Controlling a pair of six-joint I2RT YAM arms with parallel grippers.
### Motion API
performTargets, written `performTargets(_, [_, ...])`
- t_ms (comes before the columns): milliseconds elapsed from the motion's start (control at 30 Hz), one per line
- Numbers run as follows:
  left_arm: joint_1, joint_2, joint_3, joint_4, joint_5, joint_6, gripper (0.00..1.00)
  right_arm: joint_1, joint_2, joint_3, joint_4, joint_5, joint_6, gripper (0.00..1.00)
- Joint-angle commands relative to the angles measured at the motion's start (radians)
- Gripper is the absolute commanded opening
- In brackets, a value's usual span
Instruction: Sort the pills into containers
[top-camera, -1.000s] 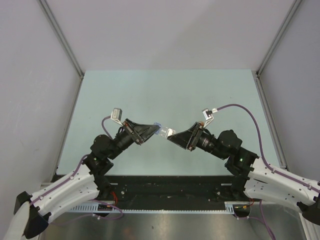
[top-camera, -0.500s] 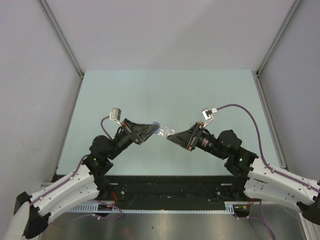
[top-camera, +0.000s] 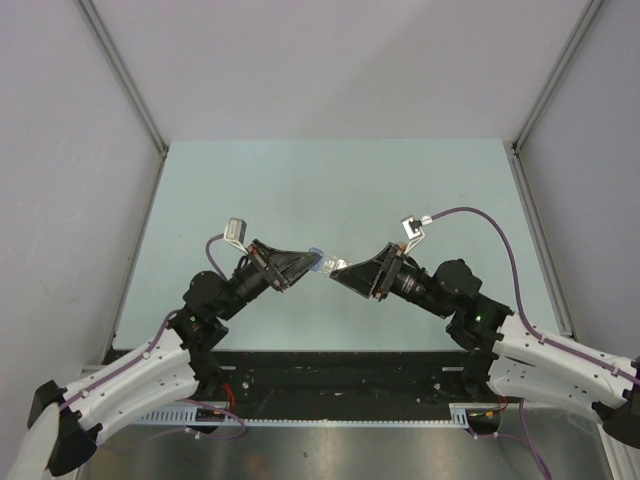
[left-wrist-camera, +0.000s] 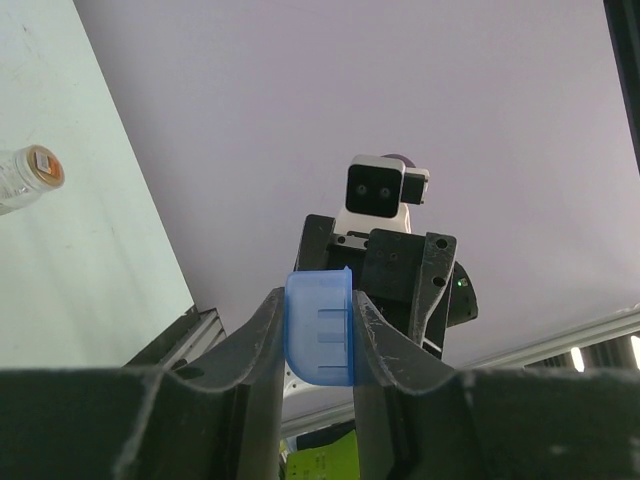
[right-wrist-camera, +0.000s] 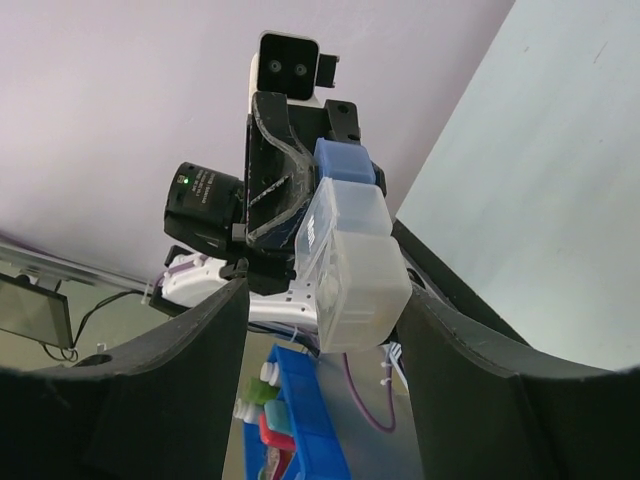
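Note:
My left gripper (top-camera: 316, 261) (left-wrist-camera: 318, 300) is shut on the blue cap (left-wrist-camera: 319, 330) of a small clear container (right-wrist-camera: 355, 255), held in the air above the middle of the table. My right gripper (top-camera: 337, 268) (right-wrist-camera: 325, 300) faces it tip to tip and stands open round the container's clear body. There is a gap on the left side, and the right finger is close or touching. A second container (left-wrist-camera: 30, 175), clear with an orange-tan end, lies on the table at the far left of the left wrist view. No loose pills show.
The pale green table (top-camera: 330, 190) is walled by grey panels on three sides. Below the near edge, the right wrist view shows a blue bin (right-wrist-camera: 305, 425) holding small bottles and coloured lids. A purple cable (right-wrist-camera: 365, 400) hangs near it.
Both grippers stay tip to tip over the middle of the table. The left one has edged slightly toward the right one. The container between them has barely shifted.

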Motion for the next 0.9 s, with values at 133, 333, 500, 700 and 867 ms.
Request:
performTargets(133, [-0.019,0.018,0.002,-0.001,0.023,0.000,0.00,0.002,0.027,0.011,0.095,0.008,0.002,0.63])
performTargets(333, [-0.027,0.022,-0.004,0.002,0.017,0.000,0.00,0.002,0.045,0.012,0.109,-0.001,0.004,0.54])
performTargets(500, [-0.029,0.027,-0.001,0.003,0.017,0.000,0.00,0.002,0.056,0.012,0.106,-0.004,0.002,0.39])
performTargets(700, [-0.032,0.034,0.000,0.007,0.020,0.000,0.00,0.005,0.059,0.012,0.103,-0.004,0.001,0.13])
performTargets(867, [-0.033,0.034,-0.003,0.008,0.018,0.002,0.00,0.006,0.052,0.012,0.092,-0.002,-0.001,0.13])
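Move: The clear-and-blue pill container is held up between the hands, its blue end in the left fingers and its clear end facing the open right fingers. Its middle lies about 3 cm left and 1 cm ahead of the right hand, and about 3 cm right and 1 cm back of the left. The orange-topped bottle stands on the table, some 28 cm below the right hand, roughly 5 cm farther out and 5 cm right. Right hand eases about 1 cm left, forward and down, pinching the container's clear end; left keeps its grip. ##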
